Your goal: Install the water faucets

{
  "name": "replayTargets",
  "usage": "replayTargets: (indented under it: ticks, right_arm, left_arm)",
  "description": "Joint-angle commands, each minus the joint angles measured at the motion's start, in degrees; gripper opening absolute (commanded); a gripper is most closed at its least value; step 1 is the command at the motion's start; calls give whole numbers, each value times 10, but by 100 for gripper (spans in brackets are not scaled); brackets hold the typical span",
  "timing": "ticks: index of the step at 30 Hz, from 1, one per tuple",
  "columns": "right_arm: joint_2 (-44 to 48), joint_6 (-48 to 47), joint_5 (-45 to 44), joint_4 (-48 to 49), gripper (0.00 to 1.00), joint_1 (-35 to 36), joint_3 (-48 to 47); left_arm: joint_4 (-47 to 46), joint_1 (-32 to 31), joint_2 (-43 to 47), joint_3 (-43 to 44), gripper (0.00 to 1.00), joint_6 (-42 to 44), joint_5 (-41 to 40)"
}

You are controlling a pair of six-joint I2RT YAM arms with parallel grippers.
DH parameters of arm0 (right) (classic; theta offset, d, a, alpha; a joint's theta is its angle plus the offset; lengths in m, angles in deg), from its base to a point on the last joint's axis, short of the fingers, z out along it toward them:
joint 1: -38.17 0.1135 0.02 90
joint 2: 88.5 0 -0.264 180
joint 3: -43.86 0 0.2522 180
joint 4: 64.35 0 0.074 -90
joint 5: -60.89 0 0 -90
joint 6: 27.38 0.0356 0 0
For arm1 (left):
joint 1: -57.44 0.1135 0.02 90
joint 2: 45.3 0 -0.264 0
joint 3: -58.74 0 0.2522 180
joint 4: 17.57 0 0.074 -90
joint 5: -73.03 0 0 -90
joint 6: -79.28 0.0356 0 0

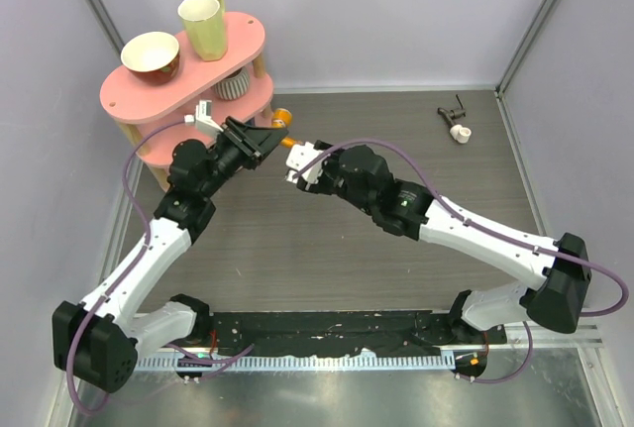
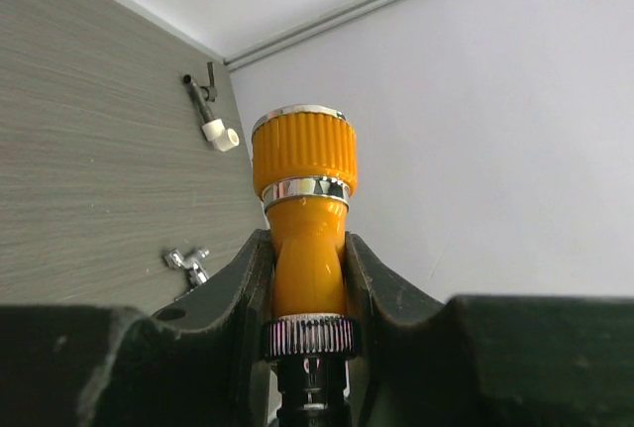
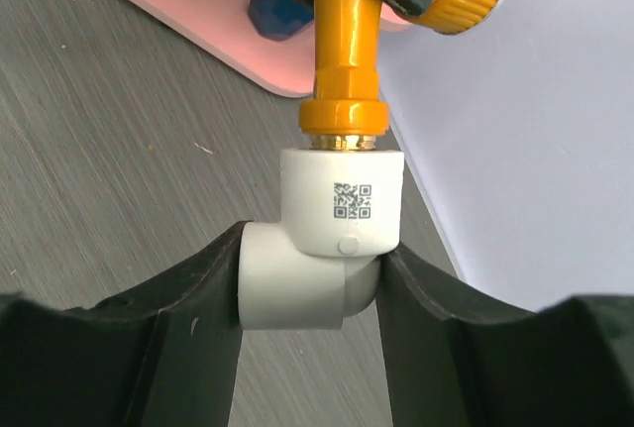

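The orange tap (image 2: 305, 160) with its silvery ring points away from me, and my left gripper (image 2: 307, 247) is shut on its neck. Its threaded end sits in the top of the white elbow pipe fitting (image 3: 337, 219), which carries a small printed code. My right gripper (image 3: 312, 283) is shut on that fitting, a finger pressing each side of its lower part. From above, the two grippers meet over the table's middle left: the left gripper (image 1: 269, 138) holds the tap (image 1: 285, 119) and the right gripper (image 1: 297, 164) holds the fitting (image 1: 296, 156).
A pink two-level shelf (image 1: 127, 93) stands at the back left with a bowl (image 1: 151, 51) and a mug (image 1: 203, 26) on top. A dark tap piece with a white end (image 1: 456, 122) lies at the back right. A small silver tap piece (image 2: 188, 264) lies on the table.
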Motion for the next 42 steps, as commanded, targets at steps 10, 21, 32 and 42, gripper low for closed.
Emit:
replayTargets:
  ticks: [10,21,32,42]
  right_arm:
    - [35,160,270,-69,1,-56,-91]
    - [20,505,683,114,1,-223,-94]
    - [-60,967,804,512,12,-296,-51]
    - [9,592,623,83,78,-314,-110]
  left_arm:
    - [-201,-4,-16,23,0,185,173]
    - [-370,-4,-4,-19,0,349,365]
    - [-357,-3,16,-19,0,360,421]
    - [-168,-3,46,-11,0,289,151]
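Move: The white elbow is already between the right finger pads, on the orange faucet's threaded end. The faucet's middle lies about 3 cm ahead, 6 cm left and 4 cm above the right hand. The left hand grips that faucet at its pads, with the elbow some 3 cm back, 6 cm right and 4 cm below. On the table, some 28 cm below the right hand, the silver faucet lies about 4 cm back and 21 cm right, and the dark valve 15 cm ahead and 30 cm right. Twisting against each other, both hands rise some 10 cm and draw back, the left about 9 cm and the right 6. The left, still gripping the orange faucet, swings its fingertips up about 60 degrees, while the right, holding the white elbow, rolls left side up and tips its fingers down by about as much, turning counter-clockwise too. The right fingers then open, let go of the elbow and ease forward 3 cm as the left sinks 2 cm and begins tipping back down. ##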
